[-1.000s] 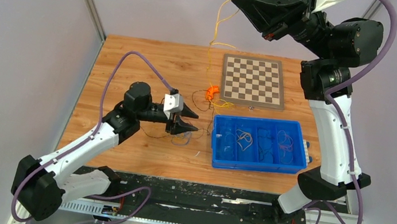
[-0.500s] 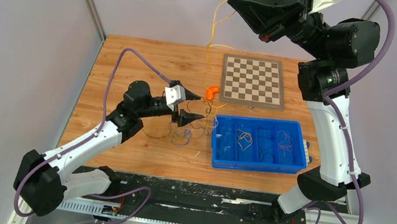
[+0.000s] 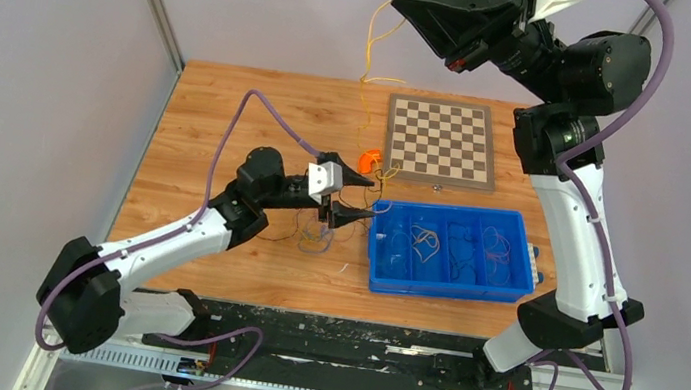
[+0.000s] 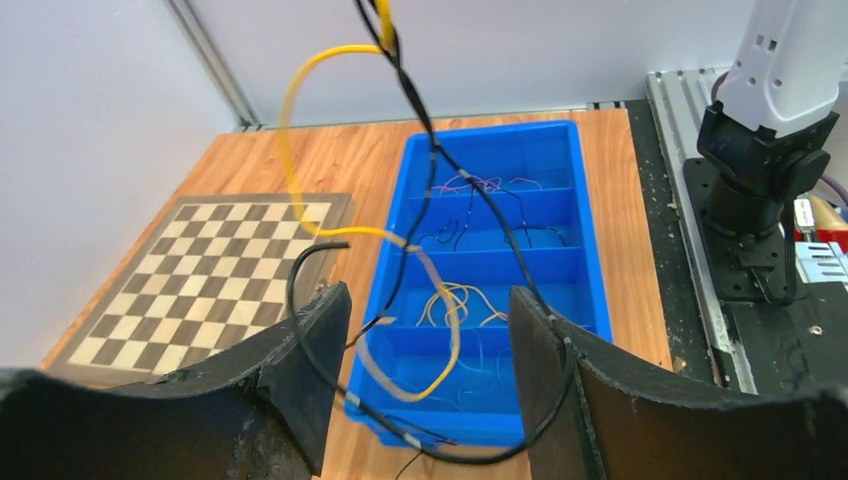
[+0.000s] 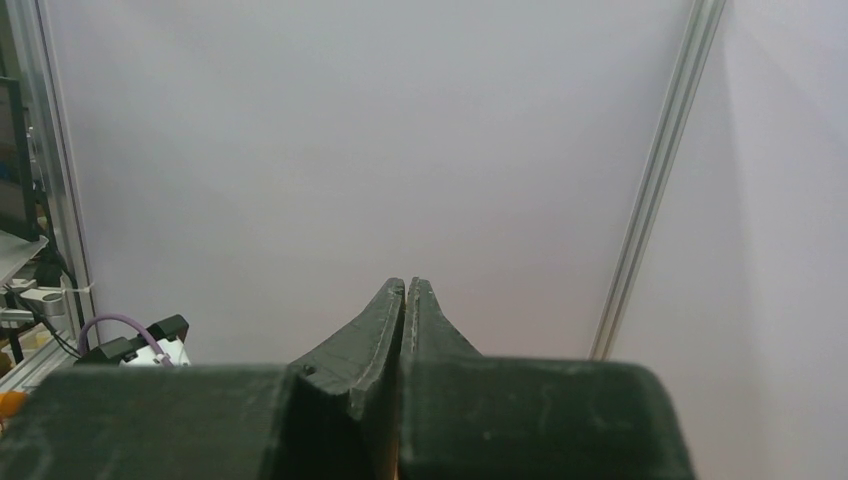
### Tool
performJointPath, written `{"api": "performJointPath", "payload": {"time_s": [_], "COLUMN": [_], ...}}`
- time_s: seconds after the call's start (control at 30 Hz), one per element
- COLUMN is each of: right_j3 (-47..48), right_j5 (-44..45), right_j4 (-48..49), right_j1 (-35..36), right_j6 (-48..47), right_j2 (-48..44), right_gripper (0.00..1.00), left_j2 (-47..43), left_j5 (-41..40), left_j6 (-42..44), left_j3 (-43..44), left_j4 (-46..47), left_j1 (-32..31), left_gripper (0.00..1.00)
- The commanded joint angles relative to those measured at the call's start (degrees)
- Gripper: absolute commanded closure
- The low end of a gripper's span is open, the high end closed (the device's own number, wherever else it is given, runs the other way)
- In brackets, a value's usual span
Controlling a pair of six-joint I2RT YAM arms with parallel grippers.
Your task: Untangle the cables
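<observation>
My right gripper (image 3: 396,3) is raised high above the table's far edge, shut on a yellow cable (image 3: 370,47) that hangs down to the tabletop. My left gripper (image 3: 369,199) stands open just left of the blue bin (image 3: 440,290), high over the tangle. In the left wrist view the yellow cable (image 4: 281,140) and a black cable (image 4: 467,459) loop through the open left gripper (image 4: 428,300); the black one drapes against the right finger (image 4: 560,390). A purple-blue cable (image 3: 316,242) lies on the wood under the left wrist.
The bin (image 4: 480,128) has several compartments with sorted cables inside. A checkerboard (image 3: 440,142) lies behind it, with a small orange piece (image 3: 367,161) at its near left corner. The right arm's base stands in front of the bin's right end.
The left arm has reached right toward the bin, and its jaws have spread wider. The right gripper has stayed nearly still with the yellow cable.
</observation>
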Motion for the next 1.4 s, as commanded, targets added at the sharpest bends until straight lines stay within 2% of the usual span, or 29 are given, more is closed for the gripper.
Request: {"api": "performJointPath", "payload": {"time_s": [0.0,0.1,0.2,0.23,0.3,0.4,0.43,0.53,0.67,0.8,0.9,1.0,1.1,1.13,1.17,1.3,1.37], "right_j3": [0.5,0.6,0.6,0.5,0.3,-1.3,-2.4,-7.1,-10.6,-6.7,-3.9,-4.4,-7.1,-8.7,-11.0,-26.1,-32.5], "right_j5": [1.2,1.4,1.6,1.8,2.3,4.6,5.4,8.7,10.6,8.0,6.4,1.3,-11.0,-14.1,-16.9,-22.0,-20.7], "right_j4": [1.0,1.0,0.9,0.6,-0.5,-2.0,-2.1,-2.1,-1.6,-1.0,-0.8,0.2,2.9,3.0,2.9,0.7,-4.8], "right_j1": [0.4,0.4,0.3,0.2,-0.5,-4.9,-7.7,-20.2,-39.4,-52.7,-57.8,-58.6,-55.8,-54.0,-51.8,-40.8,-34.1], "right_j6": [1.5,1.7,1.1,0.5,-0.9,-3.2,-4.5,-8.4,-10.9,-8.3,-6.2,-4.2,-0.5,-0.2,-0.5,-8.9,-18.1], "right_j2": [-0.5,-0.5,-0.9,-1.2,-2.0,-4.0,-4.9,-7.4,-6.1,-1.4,0.9,1.2,0.8,0.3,-0.7,-8.4,-11.5], "right_gripper": [1.0,1.0,1.0,1.0,1.0,1.0,1.0,1.0,1.0,1.0,1.0,1.0,1.0,0.95,0.85,0.37,0.26], "left_j2": [2.8,4.7,6.1,6.0,4.5,-0.9,-2.2,-8.0,-13.2,-14.9,-12.8,-10.0,-9.1,-9.2,-9.9,-12.4,-13.8], "left_j5": [1.2,1.7,0.8,0.5,-1.0,-3.3,-3.3,-2.8,-0.8,1.7,2.7,4.3,10.5,12.4,15.7,21.9,23.4], "left_j6": [1.3,1.0,1.0,1.6,3.9,6.8,6.9,12.5,24.9,39.5,47.2,50.9,45.7,44.2,39.9,28.8,23.9], "left_j3": [3.6,5.6,6.8,6.7,5.4,1.0,-0.1,-4.1,-8.0,-9.4,-8.4,-6.2,-0.4,0.7,3.2,10.0,11.9], "left_j4": [4.8,5.0,4.4,3.4,0.5,-8.0,-9.8,-23.4,-38.3,-50.3,-56.6,-60.5,-62.3,-62.4,-61.9,-60.3,-58.4], "left_j1": [-1.1,-1.6,-1.7,-1.7,-1.7,0.1,2.4,8.6,21.4,36.4,43.2,48.8,49.7,49.6,49.3,46.0,44.1], "left_gripper": [0.35,0.44,0.68,0.81,0.97,1.0,1.0,1.0,1.0,1.0,1.0,1.0,1.0,1.0,1.0,1.0,1.0]}}
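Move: A black cable hangs about 2 cm right of and 1 cm ahead of the left hand's open fingers, at their height; the yellow cable's hanging loop is some 3 cm ahead, 4 cm right and 3 cm above. The blue box's middle sits roughly 22 cm right, 1 cm ahead and 26 cm below, the coloured cable pile 9 cm left, level fore and aft, 27 cm below. From the right hand, which grips the yellow cable's top, the black cable is about 40 cm straight below. The left fingers ease 2 cm right and shut on the hanging black cable, then pull it fast about 29 cm left and down, wrist tilting, before rising some 10 cm. Meanwhile the right hand, at first still pinching the yellow cable, swings nearly 40 cm right and 20 cm forward, away from the left hand, turning about 65 degrees clockwise, then comes partly back left, sinking and opening. ##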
